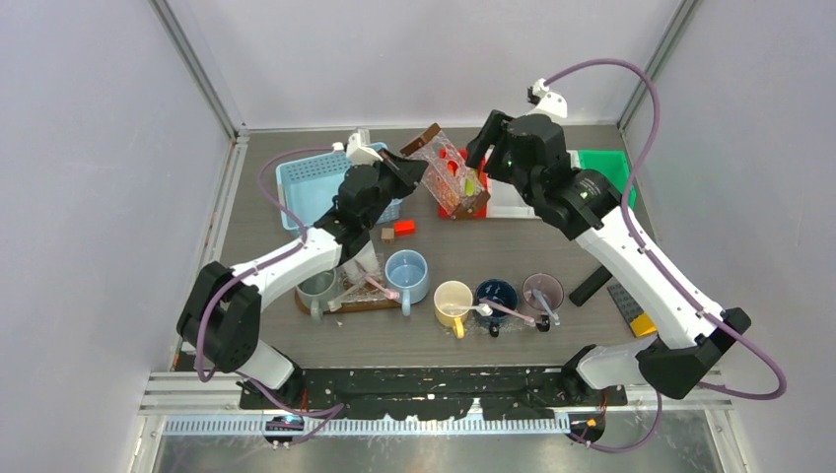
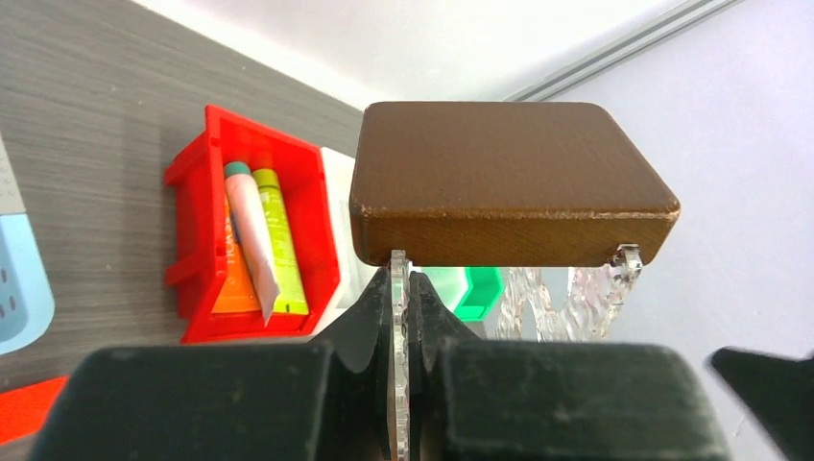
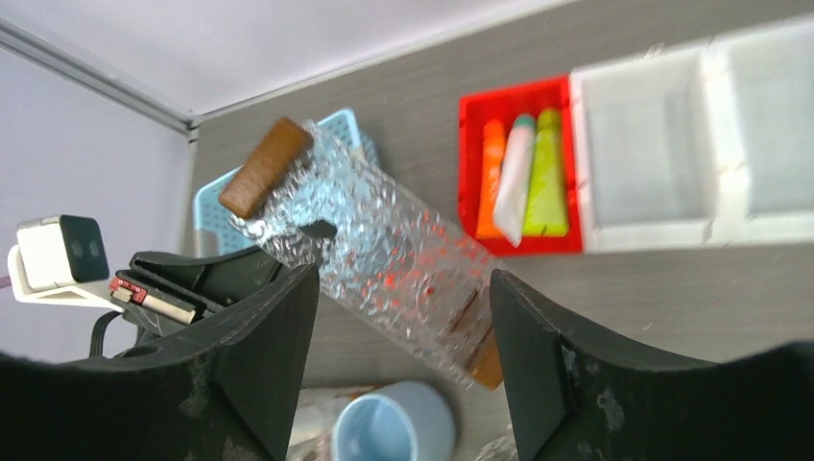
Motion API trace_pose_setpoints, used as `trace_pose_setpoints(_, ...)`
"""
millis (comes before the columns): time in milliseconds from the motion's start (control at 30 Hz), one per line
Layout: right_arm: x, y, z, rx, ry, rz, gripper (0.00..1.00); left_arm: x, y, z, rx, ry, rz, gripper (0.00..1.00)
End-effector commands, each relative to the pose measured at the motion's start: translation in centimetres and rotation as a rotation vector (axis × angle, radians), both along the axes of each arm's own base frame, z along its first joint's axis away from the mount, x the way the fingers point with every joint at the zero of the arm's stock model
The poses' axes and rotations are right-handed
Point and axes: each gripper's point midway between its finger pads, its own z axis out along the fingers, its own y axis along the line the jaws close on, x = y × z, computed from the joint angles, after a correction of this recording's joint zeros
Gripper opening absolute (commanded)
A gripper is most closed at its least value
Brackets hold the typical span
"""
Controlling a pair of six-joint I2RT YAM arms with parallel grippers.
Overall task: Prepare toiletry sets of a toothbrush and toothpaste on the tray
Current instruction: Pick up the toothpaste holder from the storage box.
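Observation:
My left gripper (image 2: 403, 279) is shut on the thin edge of a clear textured tray (image 1: 449, 175) with brown wooden ends (image 2: 509, 182), holding it tilted above the table. My right gripper (image 3: 403, 288) hangs open over the tray's other end (image 3: 384, 245), its fingers apart from it. Three toothpaste tubes (image 3: 518, 178), orange, white and green, lie in a red bin (image 2: 197, 192). Grey-green (image 1: 317, 288), light blue (image 1: 406, 274), cream-yellow (image 1: 453, 301), navy (image 1: 496, 296) and mauve (image 1: 542, 291) mugs stand in a row near the front. Toothbrushes (image 1: 513, 312) lie across them.
A light blue basket (image 1: 296, 187) sits at the back left. White bins (image 1: 518, 202) and a green bin (image 1: 603, 168) stand at the back right. Small brown (image 1: 387, 235) and red (image 1: 403, 228) blocks lie mid-table. A brown board (image 1: 345, 305) lies under the grey-green mug.

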Motion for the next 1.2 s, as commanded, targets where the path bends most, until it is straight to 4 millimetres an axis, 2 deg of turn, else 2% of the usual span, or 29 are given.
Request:
trace_pose_setpoints(0,-0.9,2.0,-1.7,0.338,0.138,-0.04,0.7,-1.1,0.9,9.7,-0.201,-0.252,0.009,0.0)
trace_pose_setpoints(33,-0.8,1.9,-2.5,0.372,0.159,-0.063,0.69,-1.3,0.9,10.0,-0.206,-0.263,0.005,0.0)
trace_pose_setpoints(167,-0.2,2.0,-3.0,0.467,0.173,-0.093,0.59,-1.7,0.7,10.8,-0.206,-0.299,-0.005,0.0)
trace_pose_setpoints(333,0.9,2.0,-4.1,0.51,0.192,-0.125,0.54,-2.4,0.2,11.5,-0.204,-0.339,-0.025,0.0)
trace_pose_setpoints(533,1.6,2.4,-3.3,0.574,0.162,-0.109,0.51,-3.0,-0.2,12.1,-0.179,-0.381,-0.035,0.0)
trace_pose_setpoints(800,2.4,2.7,-3.8,0.606,0.166,-0.122,0.42,-3.6,-0.8,12.2,-0.148,-0.417,-0.045,0.0)
trace_pose_setpoints(900,2.5,2.4,-3.7,0.597,0.156,-0.133,0.26,-3.9,-1.0,11.9,-0.124,-0.439,-0.043,0.0)
trace_pose_setpoints(933,2.5,2.1,-3.8,0.587,0.149,-0.141,0.17,-3.9,-1.0,11.8,-0.11,-0.446,-0.042,0.01)
trace_pose_setpoints(1000,2.5,1.5,-3.6,0.573,0.137,-0.15,0.05,-4.0,-1.1,11.4,-0.081,-0.455,-0.045,0.09)
trace_pose_setpoints(1067,2.5,0.9,-3.4,0.557,0.128,-0.157,0.01,-4.2,-1.0,11.3,-0.054,-0.469,-0.046,0.19)
trace_pose_setpoints(1167,2.7,-0.3,-2.8,0.535,0.105,-0.166,0.01,-4.5,-0.9,10.8,-0.006,-0.489,-0.053,0.36)
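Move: From the left hand, which already pinches one clear side of the toothpaste holder, the holder's middle lies about 4 cm right and 1 cm ahead, level with it. The open right gripper is roughly 10 cm right, 3 cm back and 9 cm higher. From the right hand, the holder's middle is some 4 cm ahead, 7 cm left and 10 cm below. The red box of tubes stands about 9 cm ahead of the right hand, 2 cm left and 32 cm down. Raise the left gripper about 5 cm with the holder, easing it slightly back and tipping its fingers up. Meanwhile drop the open right gripper about 6 cm, rolling it some 30 degrees left side up, then ease it forward and left onto the holder. Close the right fingers on the clear side near mid-length, then start opening the left ones to release the other side. ##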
